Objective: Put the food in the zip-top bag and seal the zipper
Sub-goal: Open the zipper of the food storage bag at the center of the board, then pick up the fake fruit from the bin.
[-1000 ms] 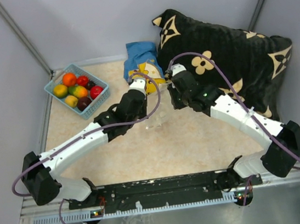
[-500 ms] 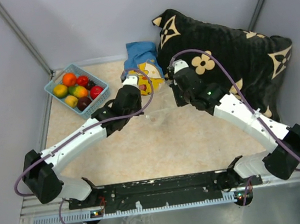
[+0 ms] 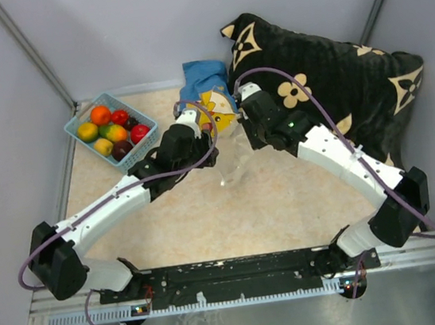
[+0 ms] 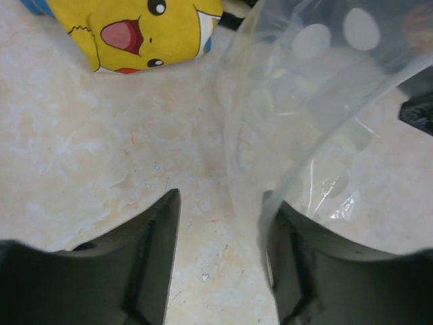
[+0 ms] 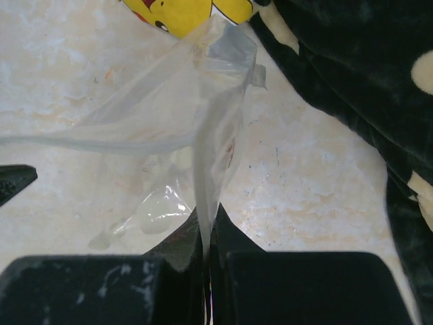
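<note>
The food, small round toy fruits in red, orange, yellow and dark purple, lies in a light blue basket at the back left. The clear zip-top bag with pale oval spots hangs between the two grippers at mid-table. My right gripper is shut on the whitish zipper at the bag's edge and holds it up. My left gripper stands open just left of the bag. Bag film lies over its right finger, and only bare table shows between the fingers.
A yellow cartoon plush with blue cloth lies just behind the grippers. A large black pillow with cream flower marks fills the back right. Grey walls close in the sides and back.
My left gripper has opened from shut and shifted slightly toward the back. The right arm moved a little back and left, now shut on the bag's edge.
</note>
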Controlling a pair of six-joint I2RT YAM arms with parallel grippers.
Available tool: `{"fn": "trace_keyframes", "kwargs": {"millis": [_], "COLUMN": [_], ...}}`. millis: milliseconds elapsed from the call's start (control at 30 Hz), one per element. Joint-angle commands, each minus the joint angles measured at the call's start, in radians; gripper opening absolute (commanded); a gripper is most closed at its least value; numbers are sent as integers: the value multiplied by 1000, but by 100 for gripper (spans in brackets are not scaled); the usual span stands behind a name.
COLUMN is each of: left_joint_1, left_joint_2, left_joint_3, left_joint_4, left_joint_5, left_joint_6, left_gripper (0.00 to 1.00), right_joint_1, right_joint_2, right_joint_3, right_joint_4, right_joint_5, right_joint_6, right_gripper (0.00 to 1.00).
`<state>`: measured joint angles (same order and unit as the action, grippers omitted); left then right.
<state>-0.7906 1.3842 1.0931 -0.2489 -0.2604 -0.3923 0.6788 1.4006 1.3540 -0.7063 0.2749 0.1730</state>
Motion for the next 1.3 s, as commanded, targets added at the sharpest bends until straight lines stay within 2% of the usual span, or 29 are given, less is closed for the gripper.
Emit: {"fn": "trace_keyframes", "kwargs": {"millis": [0, 300, 600, 800, 1067, 1267], "left_joint_1": [20, 101, 207, 351, 642, 719], "left_joint_2": [-34, -87, -231, -256, -75, 103], "left_joint_3": [-19, -49, -72, -51, 62, 217], "left_joint_4": [107, 151, 97, -11, -147, -205], "left_joint_5": [94, 267, 308, 251, 265, 222], "left_joint_6": [-35, -78, -67, -20, 7, 66], "left_gripper": [66, 99, 100, 100, 100, 100], "right_joint_1": [3, 4, 4, 5, 5, 4], "right_joint_2": [40, 99, 141, 155, 151, 144], "right_joint_3": [89, 141, 188, 219, 257, 237], "right_joint_4": [-26, -60, -84, -106, -151, -141], "right_joint_5": [7, 40, 49, 56, 126, 130], "right_joint_6": [-46, -58, -65, -75, -99, -109], "right_gripper": [0, 0, 0, 0, 0, 0]}}
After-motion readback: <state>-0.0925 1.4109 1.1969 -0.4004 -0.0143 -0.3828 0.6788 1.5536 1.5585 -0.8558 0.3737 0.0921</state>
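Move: The fruit basket is about 28 cm to the left hand's left, 17 cm ahead and some 13 cm below. Right beside that hand, about 4 cm to its right, level fore and aft and 6 cm lower, hangs the zip-top bag; the yellow-and-blue cloth lies some 14 cm straight ahead, 14 cm down. From the right hand, closed on the bag's edge, the basket is about 37 cm left, 17 cm ahead and 15 cm lower. Left fingers spread off the bag, rise, then swing about 22 cm left towards the basket; right keeps pinching. ##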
